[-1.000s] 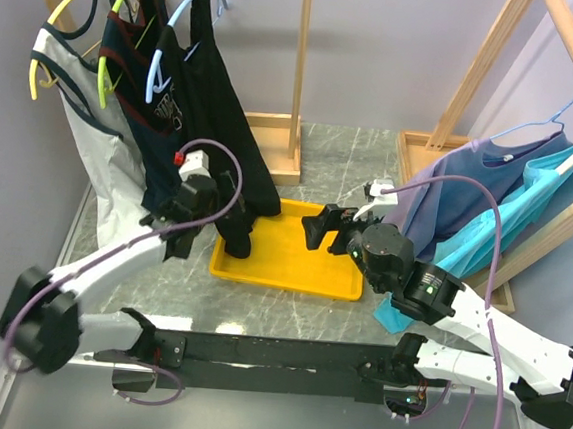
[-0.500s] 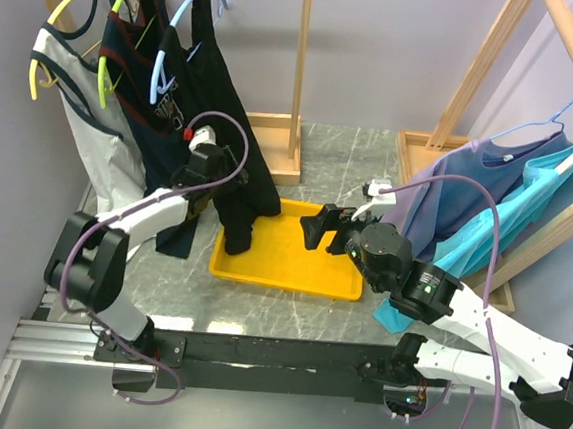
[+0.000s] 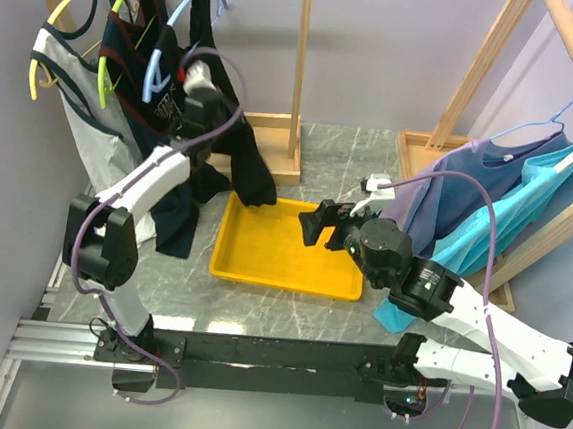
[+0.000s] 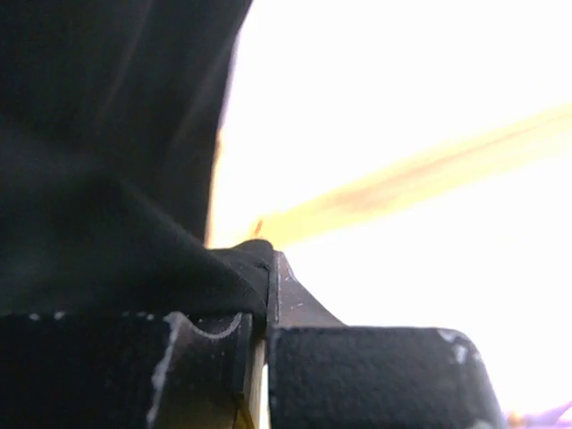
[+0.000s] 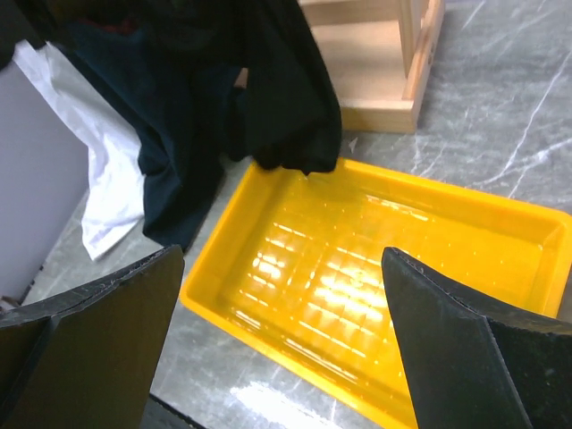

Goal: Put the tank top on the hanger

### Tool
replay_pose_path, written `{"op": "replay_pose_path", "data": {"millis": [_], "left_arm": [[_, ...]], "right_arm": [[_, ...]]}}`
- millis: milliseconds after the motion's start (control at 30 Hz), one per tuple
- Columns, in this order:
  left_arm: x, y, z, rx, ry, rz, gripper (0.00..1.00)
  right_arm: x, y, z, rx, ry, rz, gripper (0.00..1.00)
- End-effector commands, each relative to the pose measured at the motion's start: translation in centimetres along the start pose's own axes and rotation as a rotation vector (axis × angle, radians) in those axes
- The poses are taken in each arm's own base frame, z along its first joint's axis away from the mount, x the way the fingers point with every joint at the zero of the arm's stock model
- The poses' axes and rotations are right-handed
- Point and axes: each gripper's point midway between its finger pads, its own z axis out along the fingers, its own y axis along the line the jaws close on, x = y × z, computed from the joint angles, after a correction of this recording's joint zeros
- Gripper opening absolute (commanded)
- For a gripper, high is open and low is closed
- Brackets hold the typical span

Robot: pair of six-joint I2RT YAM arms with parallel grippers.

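The black tank top (image 3: pixel 246 166) hangs on the wooden rack at the light-blue hanger (image 3: pixel 167 45), and its bunched lower end dangles just above the yellow tray's far left corner. My left gripper (image 3: pixel 207 115) is raised up against the garments and is shut on a fold of the tank top (image 4: pixel 107 179); the jaws (image 4: pixel 268 304) meet on the fabric. My right gripper (image 3: pixel 316 225) is open and empty over the tray, its fingers wide apart (image 5: pixel 281 349). The tank top's hanging end also shows in the right wrist view (image 5: pixel 286 116).
A yellow tray (image 3: pixel 262 268) lies mid-table. The left rack also holds a navy top (image 3: pixel 137 91), a white-grey top (image 3: pixel 82 136) and yellow-green hangers (image 3: pixel 112 29). A rack at the right holds purple (image 3: pixel 449 189) and teal (image 3: pixel 506 224) garments.
My left arm has swung up and back toward the rack, lifting the tank top's lower end out of the tray. My right arm has barely moved.
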Motion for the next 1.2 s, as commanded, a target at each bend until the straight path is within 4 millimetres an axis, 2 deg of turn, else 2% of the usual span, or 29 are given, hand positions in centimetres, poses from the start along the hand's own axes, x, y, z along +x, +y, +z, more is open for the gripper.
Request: {"op": "replay_pose_path", "data": {"millis": [0, 67, 167, 300, 333, 400, 433, 500, 533, 600, 633, 667, 700, 767, 800, 833, 867, 900, 933, 967, 1033, 1067, 1133, 1167], "left_arm": [[-8.9, -3.7, 0.2, 0.103, -0.2, -0.012, 0.04], [-10.7, -4.8, 0.1, 0.135, -0.231, -0.019, 0.04], [-11.6, -5.5, 0.8, 0.15, -0.248, -0.011, 0.04], [-9.1, -4.5, 2.2, 0.146, -0.179, 0.0, 0.07], [-7.5, -3.4, 2.5, 0.131, -0.144, 0.002, 0.17], [-6.0, -2.9, 2.1, 0.148, -0.115, -0.008, 0.3], [-4.4, -1.8, 2.1, 0.143, -0.094, -0.012, 0.5], [-3.2, -1.5, 1.4, 0.145, -0.073, -0.007, 0.72], [-1.7, -0.6, 1.2, 0.127, -0.045, -0.002, 0.86], [-0.5, -1.0, 0.1, 0.141, -0.023, 0.004, 0.92], [1.0, -0.4, -0.3, 0.139, 0.008, 0.004, 0.98], [1.4, -0.6, -0.8, 0.149, 0.013, 0.001, 0.99], [1.8, -1.7, -1.9, 0.178, 0.018, 0.009, 0.99], [3.6, -1.0, -2.7, 0.147, 0.05, 0.013, 0.99], [4.1, -1.9, -3.7, 0.163, 0.059, 0.004, 0.99], [5.6, -1.1, -4.2, 0.147, 0.087, 0.002, 0.99], [5.8, -2.1, -5.4, 0.171, 0.092, -0.009, 0.99], [6.4, -2.2, -6.1, 0.173, 0.105, -0.012, 1.0], [7.7, -1.5, -6.8, 0.162, 0.13, -0.011, 0.99], [7.8, -2.7, -8.3, 0.189, 0.122, -0.002, 0.99], [9.6, -1.9, -9.9, 0.166, 0.153, 0.028, 0.99], [9.8, -2.7, -11.5, 0.183, 0.149, 0.055, 0.99], [12.0, -1.6, -13.2, 0.153, 0.198, 0.101, 0.99], [12.2, -2.2, -14.7, 0.174, 0.2, 0.127, 0.99]], "right_arm": [[-3.1, 0.9, -0.3, -0.006, -0.069, 0.008, 1.0], [-3.5, 1.1, -0.3, -0.006, -0.075, 0.006, 1.0], [-3.7, 1.3, -0.1, -0.006, -0.075, -0.001, 1.0], [-2.9, 1.2, 0.3, -0.003, -0.057, -0.005, 1.0], [-2.8, 1.3, 0.3, -0.006, -0.056, 0.002, 1.0], [-2.1, 1.1, 0.5, -0.004, -0.045, 0.004, 1.0], [-2.0, 1.3, 0.5, -0.013, -0.042, 0.009, 1.0], [-1.5, 1.3, 0.6, -0.016, -0.032, 0.01, 1.0], [-1.2, 1.4, 0.7, -0.022, -0.023, 0.011, 1.0], [-0.8, 1.5, 0.8, -0.025, -0.01, 0.008, 1.0], [-0.7, 1.6, 0.9, -0.027, -0.006, 0.011, 1.0], [-0.4, 1.6, 1.0, -0.031, -0.001, 0.011, 1.0], [-0.2, 1.6, 1.0, -0.03, 0.003, 0.014, 1.0], [0.0, 1.7, 1.1, -0.04, 0.009, 0.015, 1.0], [0.5, 1.6, 1.1, -0.038, 0.018, 0.015, 1.0], [0.6, 1.6, 1.1, -0.039, 0.019, 0.015, 1.0], [0.8, 1.6, 1.1, -0.041, 0.025, 0.015, 1.0], [1.2, 1.4, 1.2, -0.039, 0.034, 0.009, 1.0], [1.4, 1.3, 1.2, -0.036, 0.039, 0.008, 1.0], [1.6, 1.2, 1.1, -0.033, 0.041, 0.007, 1.0], [2.2, 0.9, 1.0, -0.034, 0.055, 0.003, 1.0], [2.4, 0.8, 0.9, -0.035, 0.06, 0.003, 1.0], [3.1, 0.4, 0.7, -0.031, 0.072, -0.001, 1.0], [3.3, 0.2, 0.6, -0.027, 0.072, 0.002, 1.0]]}}
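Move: The left gripper is closed on the black tank top; the blue hanger it hangs from lies about 10 cm to the left, 5 cm ahead and roughly 12 cm higher. The top's loose hem hangs some 20 cm below, 6 cm back and 4 cm right; the yellow tray is about 17 cm back, 12 cm right and 28 cm down. From the right gripper the hanger is roughly 33 cm ahead, 27 cm left and 8 cm up. Swing the left gripper, still pinching the black cloth, up about 10 cm and a little forward and left towards the blue hanger. Then drop it steeply, opening the fingers wide on the way down to let go of the top, and draw back and right some 20 cm towards the tray. Let the open right gripper rise slightly, then sink. ##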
